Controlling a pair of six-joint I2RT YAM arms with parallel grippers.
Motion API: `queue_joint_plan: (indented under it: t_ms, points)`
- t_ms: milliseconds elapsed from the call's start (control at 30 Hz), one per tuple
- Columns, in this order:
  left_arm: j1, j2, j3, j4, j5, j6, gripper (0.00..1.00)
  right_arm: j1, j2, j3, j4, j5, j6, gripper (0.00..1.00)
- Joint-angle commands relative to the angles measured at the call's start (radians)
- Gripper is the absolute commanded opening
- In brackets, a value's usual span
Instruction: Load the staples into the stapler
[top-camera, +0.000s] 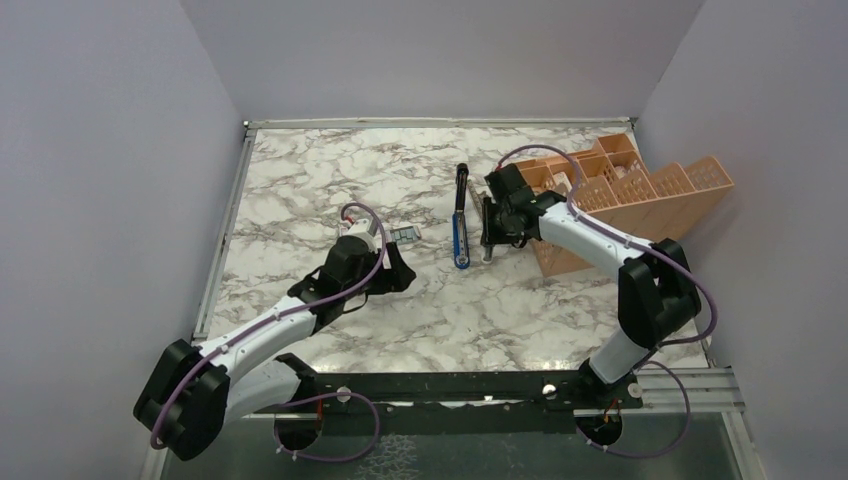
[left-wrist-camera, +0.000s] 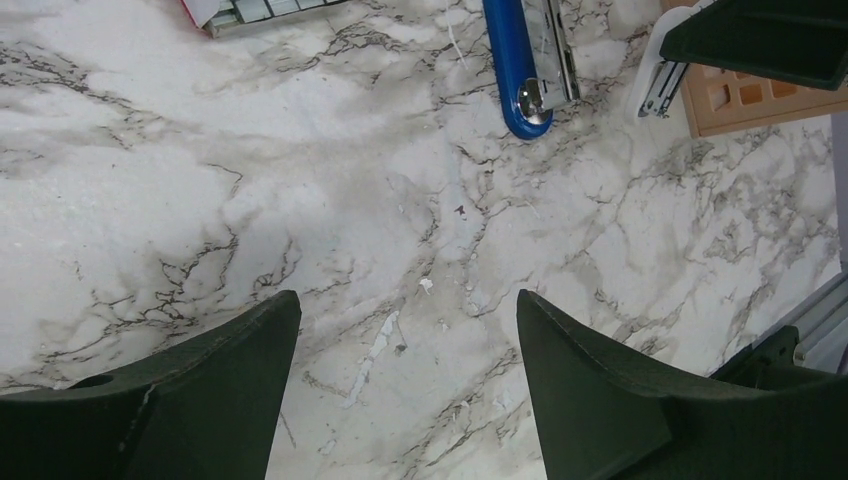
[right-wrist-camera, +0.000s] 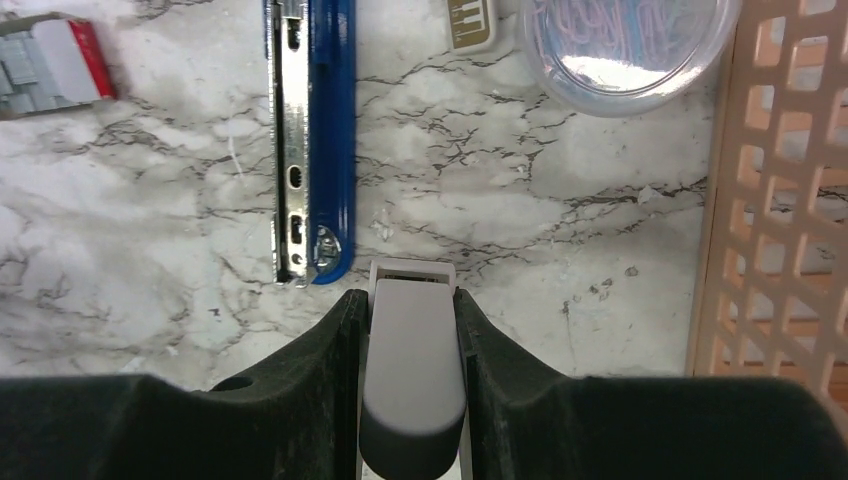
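The blue stapler (top-camera: 460, 232) lies open along the table's middle, its metal channel (right-wrist-camera: 292, 150) facing up and its black part (top-camera: 461, 185) pointing away. Left of it, the staples (top-camera: 403, 233) sit as grey strips in a tray sliding out of a red-and-white box (right-wrist-camera: 60, 62); they also show at the top edge of the left wrist view (left-wrist-camera: 262, 12). My left gripper (left-wrist-camera: 407, 300) hovers open over bare marble, near the box. My right gripper (right-wrist-camera: 410, 295) is shut on a small grey-and-white device (right-wrist-camera: 412, 370), just right of the blue stapler's near end (left-wrist-camera: 525, 95).
A peach plastic organiser basket (top-camera: 625, 195) stands right of the right gripper, its mesh wall (right-wrist-camera: 780, 200) close by. Beyond the gripper are a clear round tub of paper clips (right-wrist-camera: 625, 45) and a small tan-and-white block (right-wrist-camera: 470, 22). A metal rail (top-camera: 480, 385) runs along the near edge.
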Motion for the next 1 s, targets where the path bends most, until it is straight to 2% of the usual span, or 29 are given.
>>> queue_joint_plan:
  t_ms: [0, 433, 967]
  points:
    - [0.003, 0.016, 0.027, -0.021, -0.032, 0.009, 0.80, -0.013, 0.066, 0.016, -0.024, -0.018, -0.088, 0.28]
    - [0.004, 0.027, 0.031, -0.030, -0.042, 0.007, 0.80, -0.026, 0.176, 0.057, -0.037, -0.067, -0.138, 0.34]
    - [0.005, 0.051, 0.042, -0.057, -0.042, 0.019, 0.80, -0.026, 0.228, 0.052, -0.011, -0.036, -0.141, 0.39]
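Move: The spot for the held small white tool is bare marble almost straight below the right hand, about 8 cm down. From that hand the middle of the opened blue stapler lies some 8 cm ahead and 5 cm left, the paper-clip tub about 9 cm ahead and 5 cm right, and the staples roughly 5 cm ahead and 18 cm left, all near table height. From the left hand the spot is some 18 cm right, 5 cm ahead and 8 cm down. Lower the right gripper, still pinching the small white tool, about 6 cm almost straight down beside the blue stapler's near end: quickly for the first 5 cm, then creeping. Tip the wrist some 10 degrees so the fingers point more steeply down, and at the bottom ease the grip, parting the fingers only a hair. Let the empty, open left gripper sink about 2 cm. ##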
